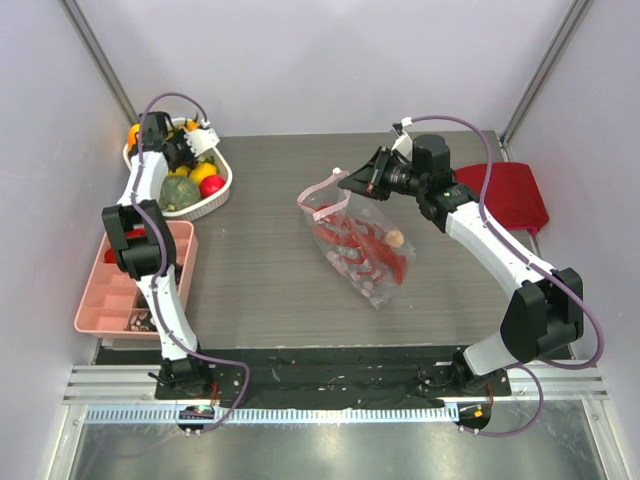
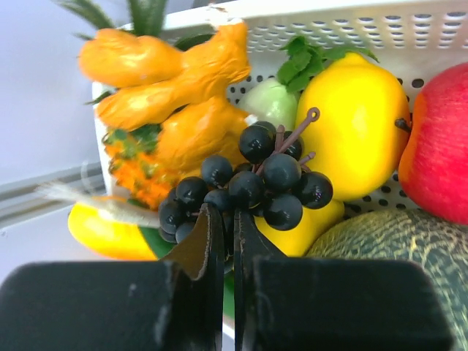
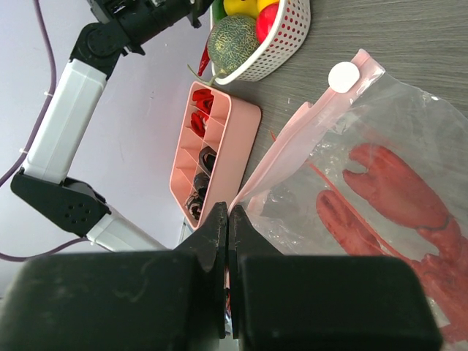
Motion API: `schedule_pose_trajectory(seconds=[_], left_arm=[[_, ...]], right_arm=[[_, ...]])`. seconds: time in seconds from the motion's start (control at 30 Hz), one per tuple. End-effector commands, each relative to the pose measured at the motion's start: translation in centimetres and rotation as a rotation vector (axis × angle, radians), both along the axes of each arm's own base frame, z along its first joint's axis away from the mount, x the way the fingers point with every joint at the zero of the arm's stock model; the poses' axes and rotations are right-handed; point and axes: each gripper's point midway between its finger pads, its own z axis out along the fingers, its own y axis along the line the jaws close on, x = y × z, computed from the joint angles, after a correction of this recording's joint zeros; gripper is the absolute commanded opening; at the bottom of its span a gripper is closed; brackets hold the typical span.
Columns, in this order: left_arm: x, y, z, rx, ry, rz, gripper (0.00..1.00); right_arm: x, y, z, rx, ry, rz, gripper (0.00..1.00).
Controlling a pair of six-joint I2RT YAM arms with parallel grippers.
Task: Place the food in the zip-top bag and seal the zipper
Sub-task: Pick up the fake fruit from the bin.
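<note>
The clear zip-top bag [image 1: 372, 262] [image 3: 380, 124] lies mid-table with the red lobster [image 1: 358, 248] [image 3: 398, 194] and a beige piece [image 1: 396, 238] inside. My right gripper [image 1: 347, 181] [image 3: 228, 212] is shut on the pink zipper strip [image 1: 316, 191] [image 3: 292, 142] at the bag's mouth, holding that edge up. My left gripper [image 1: 192, 148] [image 2: 227, 213] is down in the white basket [image 1: 216, 200]. Its jaws are pinched on the lower part of a dark grape bunch [image 2: 256, 179].
The basket [image 2: 365, 29] also holds a lemon [image 2: 355, 124], a red apple [image 2: 439, 146], a melon [image 2: 398, 248] and orange pieces [image 2: 175, 88]. A pink compartment tray [image 1: 95, 305] [image 3: 234, 139] sits at the left edge. A red flat object [image 1: 505, 195] lies at the right.
</note>
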Motion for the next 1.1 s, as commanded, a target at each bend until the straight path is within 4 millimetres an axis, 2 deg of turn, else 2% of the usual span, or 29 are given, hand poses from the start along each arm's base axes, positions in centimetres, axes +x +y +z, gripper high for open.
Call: schedule_pose_trajectory(seconds=[0.0,0.17,0.27,0.3,0.37,0.4,0.47,0.5,0.6,0.63,0.67,0.7,0.73,0.77,0.87,0.93,0.97,1.0,1.03,1.07], left_arm=[[-1.1,0.1,7.0,-0.03,-0.113,0.014,0.0],[-1.7,0.1,8.8,-0.037,-0.132,0.021,0.0],[-2.1,-0.5,11.5,-0.101,-0.181,0.037,0.0],[-2.4,-1.2,13.5,-0.157,-0.213,0.046,0.0],[-2.9,-2.0,15.7,-0.221,-0.249,0.048,0.0],[-3.4,-3.1,18.0,-0.29,-0.282,0.042,0.0],[-4.3,-4.1,20.8,-0.371,-0.32,0.037,0.0],[-5.2,-5.5,22.7,-0.462,-0.331,0.033,0.0],[-7.0,-8.2,25.9,-0.624,-0.339,0.009,0.0],[-8.0,-9.1,27.6,-0.656,-0.356,-0.008,0.0],[-8.6,-9.7,28.3,-0.702,-0.356,-0.003,0.0],[-9.0,-10.4,29.5,-0.741,-0.37,-0.016,0.0],[-10.4,-11.8,30.9,-0.83,-0.353,-0.029,0.0],[-10.9,-12.6,31.4,-0.881,-0.341,-0.036,0.0],[-13.3,-15.8,33.9,-1.064,-0.287,-0.103,0.0],[-14.4,-17.8,35.4,-1.137,-0.269,-0.146,0.0],[-15.3,-19.0,36.1,-1.197,-0.242,-0.167,0.0],[-15.7,-19.7,36.2,-1.215,-0.227,-0.176,0.0],[-16.2,-21.3,36.4,-1.233,-0.203,-0.201,0.0],[-16.5,-22.2,36.1,-1.287,-0.165,-0.194,0.0]], right_arm=[[0.0,0.0,3.0,0.04,-0.097,0.009,0.01],[-0.2,-0.1,3.3,0.042,-0.105,0.01,0.01],[-0.3,0.0,3.6,0.045,-0.111,0.014,0.01],[-0.3,0.0,3.6,0.044,-0.112,0.016,0.01],[-0.1,0.1,4.3,0.06,-0.134,0.019,0.01],[-0.1,0.2,4.4,0.065,-0.136,0.02,0.01],[0.1,0.3,4.8,0.081,-0.139,0.018,0.01],[0.1,0.4,5.0,0.09,-0.137,0.02,0.01],[0.5,0.7,5.8,0.13,-0.137,0.022,0.01],[0.5,1.1,6.2,0.142,-0.141,0.028,0.01],[0.7,1.3,7.4,0.165,-0.166,0.033,0.01],[0.8,1.6,7.7,0.19,-0.15,0.038,0.01],[0.8,1.9,8.3,0.213,-0.151,0.042,0.01],[0.9,2.1,9.7,0.248,-0.183,0.049,0.01],[1.1,2.3,10.7,0.303,-0.164,0.056,0.01],[1.0,2.4,10.2,0.294,-0.162,0.065,0.01],[1.1,2.3,8.8,0.277,-0.138,0.061,0.01],[1.1,2.2,8.0,0.264,-0.129,0.058,0.01],[1.2,2.2,7.1,0.255,-0.115,0.054,0.01],[1.2,2.2,5.5,0.247,-0.078,0.048,0.01]])
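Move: The black grapes are already pinched in my left fingers, low over the basket. They are bound for the open mouth of the bag, about 38 cm to the right, 24 cm back and some 13 cm higher. The red apple lies about 8 cm right and 9 cm back, the melon 11 cm straight back, both slightly below. From my right hand, which holds the bag's rim, the mouth's middle is 4 cm left and 2 cm back, the lobster 10 cm back, 3 cm right and well below. Keeping the grapes pinched, I first lift my left hand almost straight up out of the basket, then sweep it faster up, right and back towards the bag, about 34 cm up in all, its left side rolling down some 60 degrees until the fingers point level, forward and right. Late on, my right hand, still gripping the rim, rises about 5 cm, easing slightly forward and left. ##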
